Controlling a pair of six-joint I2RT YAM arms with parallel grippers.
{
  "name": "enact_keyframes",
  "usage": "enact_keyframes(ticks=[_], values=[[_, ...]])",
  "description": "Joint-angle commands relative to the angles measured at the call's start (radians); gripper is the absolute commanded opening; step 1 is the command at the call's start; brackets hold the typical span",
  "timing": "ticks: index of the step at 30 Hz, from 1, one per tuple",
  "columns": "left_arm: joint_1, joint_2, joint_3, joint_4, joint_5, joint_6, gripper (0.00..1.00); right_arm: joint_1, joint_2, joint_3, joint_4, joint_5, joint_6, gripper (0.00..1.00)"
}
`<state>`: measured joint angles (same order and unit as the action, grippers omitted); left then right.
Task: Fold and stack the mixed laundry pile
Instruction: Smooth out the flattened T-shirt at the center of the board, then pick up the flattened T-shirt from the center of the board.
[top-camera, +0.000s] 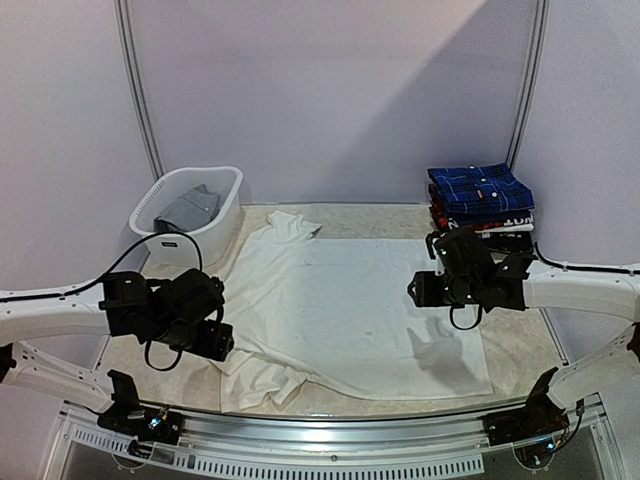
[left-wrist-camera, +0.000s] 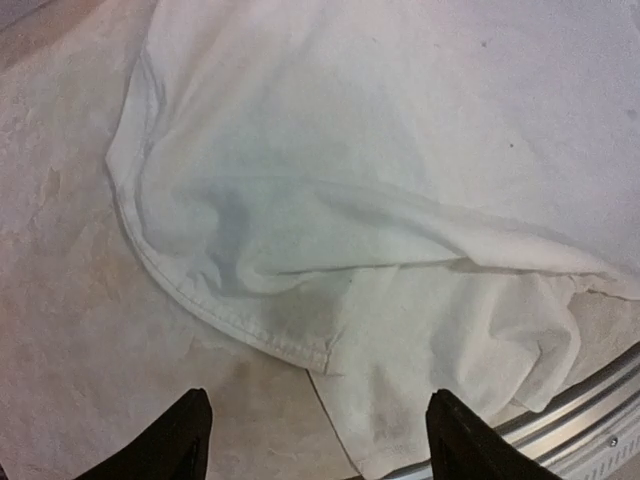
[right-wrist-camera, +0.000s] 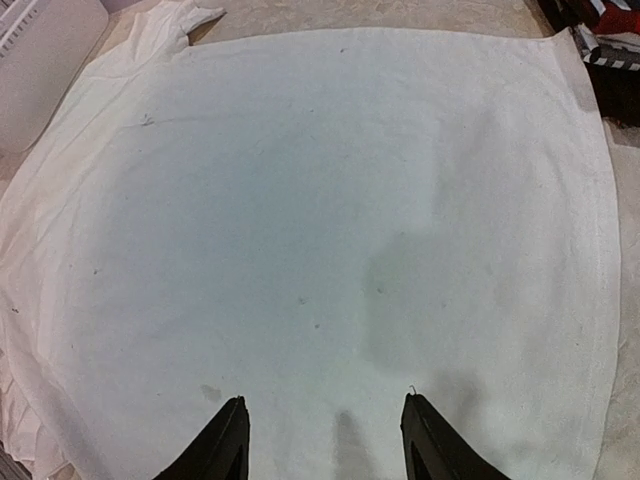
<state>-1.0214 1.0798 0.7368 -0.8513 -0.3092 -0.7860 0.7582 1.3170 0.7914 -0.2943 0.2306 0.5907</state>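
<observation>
A plain white shirt (top-camera: 350, 310) lies spread flat across the middle of the table. Its near-left part is bunched into folds (left-wrist-camera: 350, 200). My left gripper (top-camera: 207, 338) (left-wrist-camera: 320, 445) hovers open over that bunched corner, with the hem and bare tabletop between its fingertips and nothing held. Over the shirt's right half my right gripper (top-camera: 418, 290) (right-wrist-camera: 326, 435) also stands open, above smooth flat cloth (right-wrist-camera: 330, 200). A dark blue plaid shirt (top-camera: 480, 188) tops a folded stack at the back right. A grey garment (top-camera: 190, 207) lies in the basket.
The white slotted basket (top-camera: 222, 215) stands at the back left, beside the shirt's collar end. The folded stack's dark edge (right-wrist-camera: 610, 70) shows at the right wrist view's top right. A metal rail (left-wrist-camera: 590, 400) runs along the table's near edge, close to the bunched cloth.
</observation>
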Motion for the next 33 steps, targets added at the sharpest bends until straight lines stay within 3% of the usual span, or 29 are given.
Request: enact_keyframes(ticks=[1,5,9,24,31,33], values=[[-0.068,-0.067,-0.027,-0.131,0.142,-0.072,0.72,0.010,-0.018,-0.004,-0.024,0.013,0.013,0.53],[-0.123,-0.029,-0.055,-0.123,0.138,-0.117,0.69,0.009,-0.022,-0.013,-0.038,0.025,0.022,0.53],[-0.143,0.023,-0.135,-0.008,0.163,-0.166,0.64,0.009,-0.037,-0.021,-0.052,0.028,0.026,0.53],[-0.154,0.194,-0.177,0.185,0.131,-0.168,0.45,0.009,-0.064,-0.042,-0.066,0.041,0.020,0.54],[-0.154,0.247,-0.201,0.229,0.171,-0.188,0.27,0.010,-0.094,-0.051,-0.080,0.047,0.021,0.54],[-0.154,0.245,-0.212,0.240,0.179,-0.193,0.17,0.009,-0.098,-0.052,-0.084,0.048,0.023,0.54]])
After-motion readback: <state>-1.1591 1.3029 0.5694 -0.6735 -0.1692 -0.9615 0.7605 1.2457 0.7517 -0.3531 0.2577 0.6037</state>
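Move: Behind and below the left hand, about 6 cm back, 1 cm right and 10 cm down, lies the near-left corner of the white T-shirt's lower layer. The bunched fold of its near edge is some 8 cm to the right of that corner, about level with it, and the white basket stands roughly 25 cm ahead and 8 cm left of the hand. From the right hand the corner is some 29 cm left, 18 cm back and 12 cm down. Sinking about 9 cm, the left hand drops onto the T-shirt's near-left corner. It first draws back some 6 cm towards the robot, then goes almost straight down, tipping until the fingers point nearly vertical. They close from wide to about a quarter open, tips arriving at the cloth beside the hem end. The right hand, half open, eases about 2 cm right and back above the shirt. ##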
